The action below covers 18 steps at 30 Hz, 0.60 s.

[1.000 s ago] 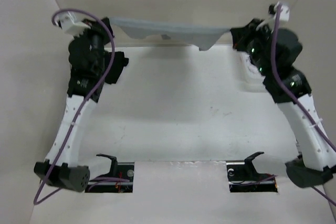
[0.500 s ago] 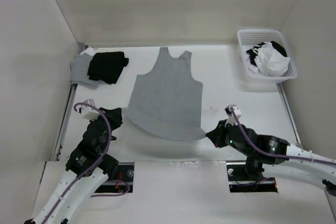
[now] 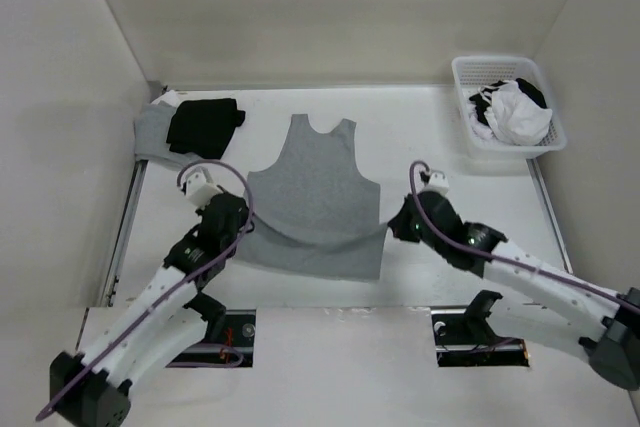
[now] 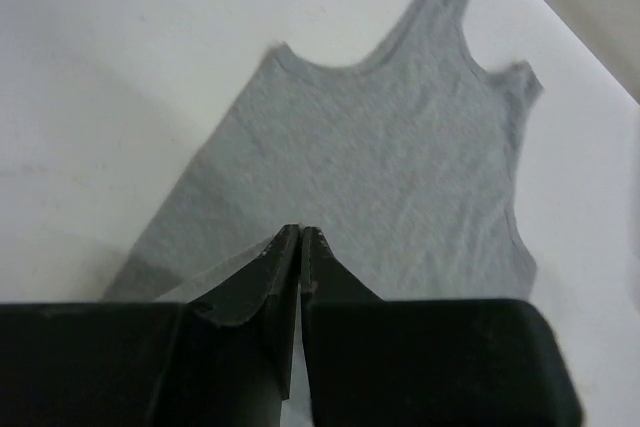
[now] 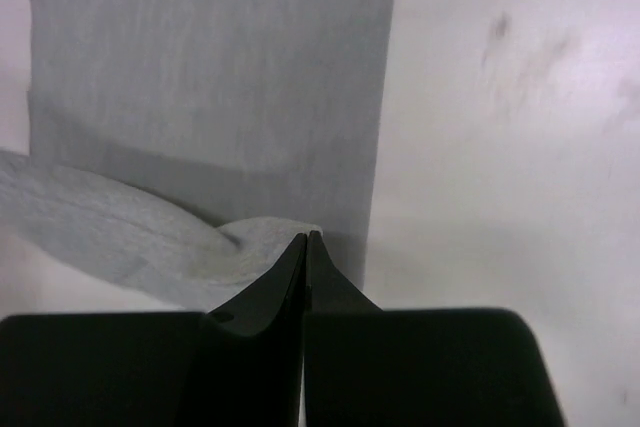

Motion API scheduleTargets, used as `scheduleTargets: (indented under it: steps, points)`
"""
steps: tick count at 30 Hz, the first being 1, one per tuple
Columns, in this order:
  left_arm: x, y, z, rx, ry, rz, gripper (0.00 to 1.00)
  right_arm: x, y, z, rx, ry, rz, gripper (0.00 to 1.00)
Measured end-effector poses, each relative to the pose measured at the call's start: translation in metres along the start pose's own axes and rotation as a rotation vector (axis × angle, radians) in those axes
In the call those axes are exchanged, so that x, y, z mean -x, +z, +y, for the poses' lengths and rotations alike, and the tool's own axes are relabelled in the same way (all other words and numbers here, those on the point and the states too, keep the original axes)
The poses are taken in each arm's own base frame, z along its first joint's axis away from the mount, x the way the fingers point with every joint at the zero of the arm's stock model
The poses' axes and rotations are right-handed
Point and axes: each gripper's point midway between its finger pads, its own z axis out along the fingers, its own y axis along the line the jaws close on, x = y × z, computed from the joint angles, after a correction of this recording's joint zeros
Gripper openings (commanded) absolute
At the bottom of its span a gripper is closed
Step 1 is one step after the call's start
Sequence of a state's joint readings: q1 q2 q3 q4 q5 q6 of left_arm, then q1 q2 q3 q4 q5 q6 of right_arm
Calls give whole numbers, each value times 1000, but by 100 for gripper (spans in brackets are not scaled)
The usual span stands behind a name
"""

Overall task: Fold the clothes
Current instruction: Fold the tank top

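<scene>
The clothes, a mid-grey tank top [image 3: 315,172], lie on the white table with the neck toward the back wall. My left gripper [image 3: 240,223] is shut on the lower left hem corner. My right gripper [image 3: 396,226] is shut on the lower right hem corner. Both corners are lifted, so the hem curls up over the lower part of the top. In the left wrist view the shut gripper [image 4: 300,231] points up the top [image 4: 400,137] toward the straps. In the right wrist view the gripper [image 5: 307,237] pinches a rolled fold of the top [image 5: 215,57].
A black garment [image 3: 204,125] lies on a light-grey one [image 3: 150,133] at the back left. A white basket [image 3: 462,97] at the back right holds white and black garments [image 3: 514,111]. Walls close in on three sides. Two dark slots [image 3: 212,332] sit at the near edge.
A second ago both arms held the top stretched high at the back. It then lay flat with the grippers at the hem. Now they have carried the hem corners closer to the near edge than a second ago.
</scene>
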<state>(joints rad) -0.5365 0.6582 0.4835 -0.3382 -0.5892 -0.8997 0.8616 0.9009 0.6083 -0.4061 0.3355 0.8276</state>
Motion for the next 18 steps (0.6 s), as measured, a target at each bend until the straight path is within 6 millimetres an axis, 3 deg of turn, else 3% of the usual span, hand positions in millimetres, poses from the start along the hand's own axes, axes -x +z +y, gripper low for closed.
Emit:
scheduleTargets:
  steps: [5,10,13,14,16,18]
  points:
    - [26,76,-15,114,-27,-53,0,105,61,0,-37,56,-103,0]
    - [69,168,-67,100,-77,-109,3,217,110,11,6,83,-220,1]
    - [96,222,-99,60,-93,-137,21,273,142,11,26,97,-270,23]
    - [102,238,-106,49,-92,-140,29,286,154,10,27,99,-280,33]
    - [109,264,-114,27,-85,-133,38,304,180,4,23,102,-288,39]
    - [107,274,-112,18,-73,-112,38,297,200,-5,4,103,-257,41]
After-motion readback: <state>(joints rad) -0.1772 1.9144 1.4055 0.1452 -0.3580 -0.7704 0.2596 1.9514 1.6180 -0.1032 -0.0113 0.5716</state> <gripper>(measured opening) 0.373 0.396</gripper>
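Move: Both hands hold the tank top's near hem by its corners. From the left hand the shoulder straps lie about 27 cm ahead, 19 cm right and 7 cm down; the black cloth is some 24 cm ahead, 12 cm left. From the right hand the straps are about 28 cm ahead, 17 cm left and a little below; the white basket is roughly 31 cm ahead, 31 cm right. Both hands sweep the pinched hem corners some 30–35 cm forward to the straps, then open, letting go. ##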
